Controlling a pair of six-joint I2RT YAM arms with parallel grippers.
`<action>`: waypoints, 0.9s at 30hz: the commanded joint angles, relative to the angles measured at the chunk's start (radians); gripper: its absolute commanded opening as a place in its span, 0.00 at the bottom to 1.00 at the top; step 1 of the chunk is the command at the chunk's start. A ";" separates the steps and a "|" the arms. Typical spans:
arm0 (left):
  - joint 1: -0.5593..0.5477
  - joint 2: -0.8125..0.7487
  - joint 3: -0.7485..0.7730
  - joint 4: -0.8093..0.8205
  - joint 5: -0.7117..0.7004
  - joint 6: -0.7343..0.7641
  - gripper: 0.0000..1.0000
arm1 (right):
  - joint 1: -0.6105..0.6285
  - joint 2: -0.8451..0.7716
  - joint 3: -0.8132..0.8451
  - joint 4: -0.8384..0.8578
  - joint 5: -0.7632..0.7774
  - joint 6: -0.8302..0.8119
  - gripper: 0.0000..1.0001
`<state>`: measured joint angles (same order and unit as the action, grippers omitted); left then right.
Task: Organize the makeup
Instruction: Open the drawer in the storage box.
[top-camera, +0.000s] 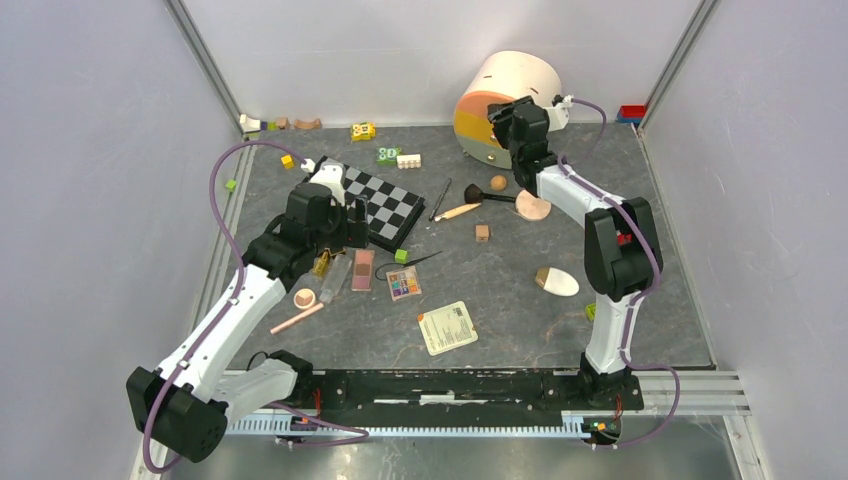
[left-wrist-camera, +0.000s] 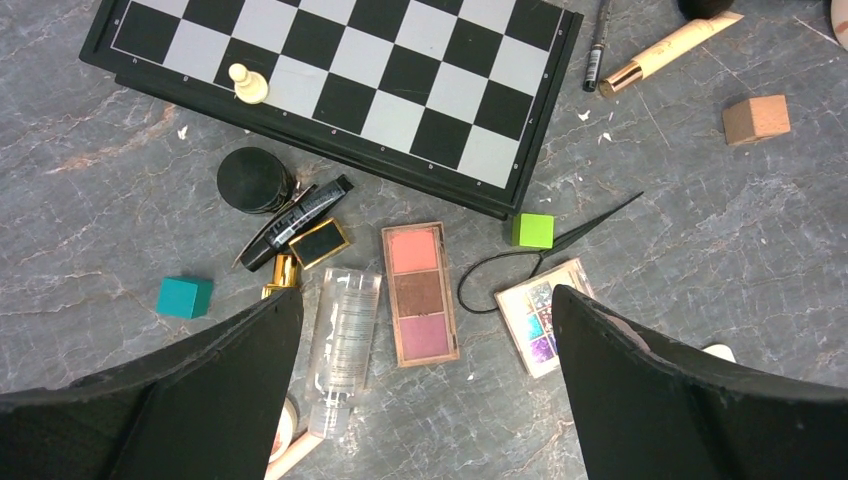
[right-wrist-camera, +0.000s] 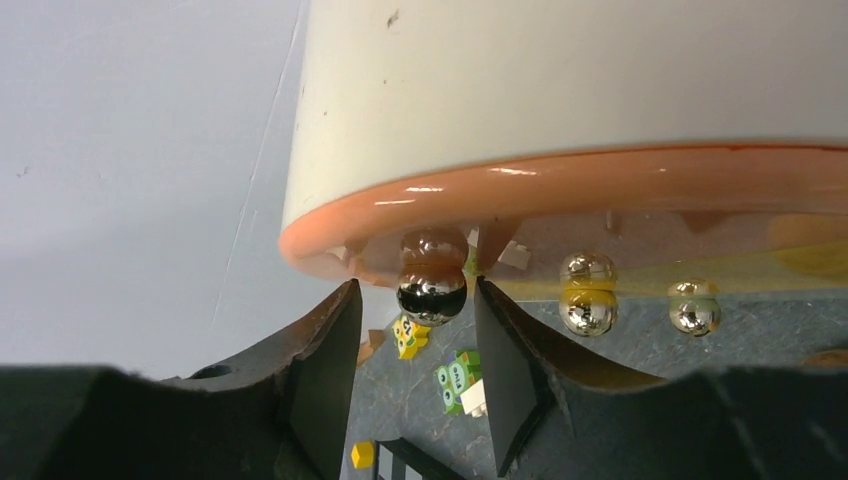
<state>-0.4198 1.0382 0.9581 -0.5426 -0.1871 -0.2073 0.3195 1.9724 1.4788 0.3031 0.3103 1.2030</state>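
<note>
The makeup lies scattered on the dark mat. My left gripper (left-wrist-camera: 425, 293) hangs open above a clear tube (left-wrist-camera: 342, 340), a pink eyeshadow palette (left-wrist-camera: 420, 293) and a multicolour palette (left-wrist-camera: 535, 318), touching none of them. A black jar (left-wrist-camera: 254, 180), a mascara (left-wrist-camera: 300, 215) and a pink pencil (top-camera: 297, 318) lie close by. Brushes (top-camera: 458, 211), a peach compact (top-camera: 533, 207) and a white egg-shaped sponge (top-camera: 556, 281) lie toward the right. My right gripper (right-wrist-camera: 415, 290) is at the round cream organizer (top-camera: 505, 105). Its open fingers straddle a silver knob (right-wrist-camera: 432, 290) under the orange rim (right-wrist-camera: 600, 185), with a gap on the left side.
A black-and-grey chessboard (top-camera: 380, 205) with one white pawn (left-wrist-camera: 247, 83) sits behind the left cluster. Toy bricks and cubes (top-camera: 363, 131) dot the back; a green cube (left-wrist-camera: 533, 230) and a teal cube (left-wrist-camera: 185, 297) lie among the makeup. A printed card (top-camera: 447, 327) lies near the front.
</note>
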 joint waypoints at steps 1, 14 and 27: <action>0.008 -0.022 -0.004 0.044 0.027 0.036 1.00 | -0.001 -0.001 0.048 0.011 0.047 -0.027 0.49; 0.018 -0.021 -0.002 0.044 0.051 0.039 1.00 | 0.021 -0.017 0.034 0.013 0.040 -0.139 0.18; 0.036 -0.020 -0.005 0.044 0.049 0.039 1.00 | 0.129 -0.116 -0.123 0.048 0.060 -0.117 0.16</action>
<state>-0.3920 1.0367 0.9581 -0.5423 -0.1509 -0.2073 0.4110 1.9198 1.4010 0.3161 0.3744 1.0946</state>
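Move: The orange top drawer's gold knob sits right between the right hand's open fingertips, within about 1 cm on every side. The yellow drawer's knob is about 8 cm straight below it, level forward and sideways. On the table, roughly 21 cm under the hand, the wooden ball lies some 3 cm back and 2 cm right, the brush about 7 cm back. From the left hand, the top knob is roughly 27 cm ahead, 22 cm right and slightly higher. The right fingers close onto the top knob and pinch it firmly while the hand stays almost in place. Keeping that grip, the hand then draws left and back, gathering speed, about 5 cm out from the storage box's front, its left side rolling down by some 5 to 10 degrees. ##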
